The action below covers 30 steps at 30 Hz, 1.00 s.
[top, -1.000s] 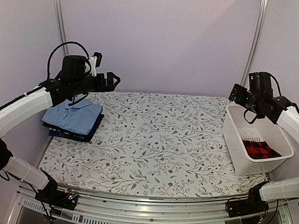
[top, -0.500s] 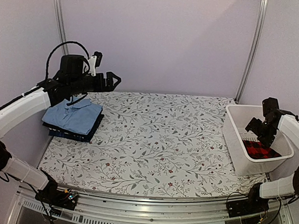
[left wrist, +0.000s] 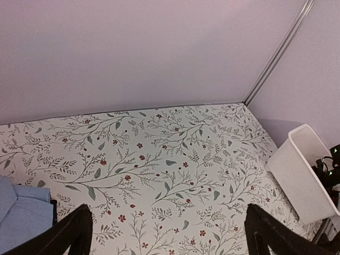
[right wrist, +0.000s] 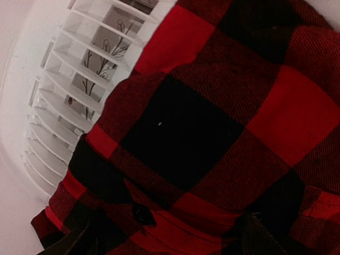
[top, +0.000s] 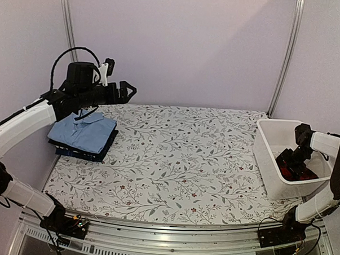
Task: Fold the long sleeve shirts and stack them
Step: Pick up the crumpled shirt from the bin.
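Observation:
The red-and-black checked flannel shirt (top: 307,174) lies crumpled in the white basket (top: 270,166) at the table's right. My right gripper (top: 292,162) is down inside the basket. In the right wrist view the flannel (right wrist: 212,122) fills the frame, and the gripper (right wrist: 167,240) stands open with its fingertips (right wrist: 254,234) wide apart, pressed against the cloth. At the left, a folded light blue collared shirt (top: 82,132) rests on a dark navy garment (top: 84,153). My left gripper (top: 126,92) hovers open above and behind that stack, empty (left wrist: 170,239).
The flower-printed cloth (top: 180,156) covers the table between the stack and the basket. The basket's slotted wall (right wrist: 64,85) stands close on the left of my right gripper. In the left wrist view the basket (left wrist: 297,175) shows at the far right and the blue shirt (left wrist: 21,218) at bottom left.
My right arm dropped from above the basket's back rim down into the basket onto the flannel. Its jaws have narrowed slightly. The left arm has hardly moved.

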Tool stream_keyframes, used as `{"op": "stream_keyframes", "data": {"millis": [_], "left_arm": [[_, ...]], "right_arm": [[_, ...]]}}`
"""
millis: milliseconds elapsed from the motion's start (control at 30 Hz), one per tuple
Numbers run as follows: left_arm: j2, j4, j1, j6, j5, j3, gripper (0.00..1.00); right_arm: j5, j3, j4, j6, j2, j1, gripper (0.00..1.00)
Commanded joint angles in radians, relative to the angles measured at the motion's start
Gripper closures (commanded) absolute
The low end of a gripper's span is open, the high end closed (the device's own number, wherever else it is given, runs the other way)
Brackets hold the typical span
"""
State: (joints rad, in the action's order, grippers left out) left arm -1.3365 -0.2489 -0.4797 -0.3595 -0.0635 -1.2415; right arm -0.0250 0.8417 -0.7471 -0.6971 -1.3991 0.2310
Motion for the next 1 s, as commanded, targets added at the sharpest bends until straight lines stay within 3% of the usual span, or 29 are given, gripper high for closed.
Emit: {"op": "stream_keyframes", "data": {"millis": [0, 200, 367, 667, 967], "left_arm": [[0.040, -0.002, 0.013, -0.010, 0.008, 0.010, 0.00], [0.059, -0.021, 0.019, -0.008, 0.026, 0.016, 0.00], [0.064, -0.024, 0.024, -0.010, 0.030, 0.019, 0.00], [0.060, -0.025, 0.026, -0.021, 0.032, 0.025, 0.00], [0.065, -0.031, 0.027, -0.024, 0.048, 0.019, 0.01]], "right_arm": [[0.093, -0.025, 0.097, -0.044, -0.057, 0.005, 0.23], [0.179, -0.045, 0.207, -0.047, -0.102, 0.005, 0.73], [0.218, -0.030, 0.282, -0.013, -0.121, 0.006, 1.00], [0.193, 0.094, 0.348, 0.036, -0.142, 0.004, 1.00], [0.094, 0.277, 0.289, 0.079, -0.040, -0.034, 1.00]]}}
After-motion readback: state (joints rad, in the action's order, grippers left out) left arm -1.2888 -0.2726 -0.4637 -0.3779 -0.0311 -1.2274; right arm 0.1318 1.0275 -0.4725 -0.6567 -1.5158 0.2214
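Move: The black-and-red shirt lies in the bin right under the right gripper, its middle about 1 cm back and 2 cm down, level with the hand sideways. From that hand, the bin's middle is some 5 cm ahead, 1 cm left and 2 cm up, and the bin's left wall about 4 cm ahead, 10 cm left and 4 cm up. From the left gripper the shirt is roughly 66 cm right, 12 cm back and 29 cm down. Sink the right gripper another 1 cm into the crumpled shirt while closing the fingers from wide open to pinch its cloth. Sweep the hand about 11 cm forward along the bin, tilting the fingertips some 20 degrees forward, then keep the grip and raise it about 7 cm from its lowest point as it goes on forward. ##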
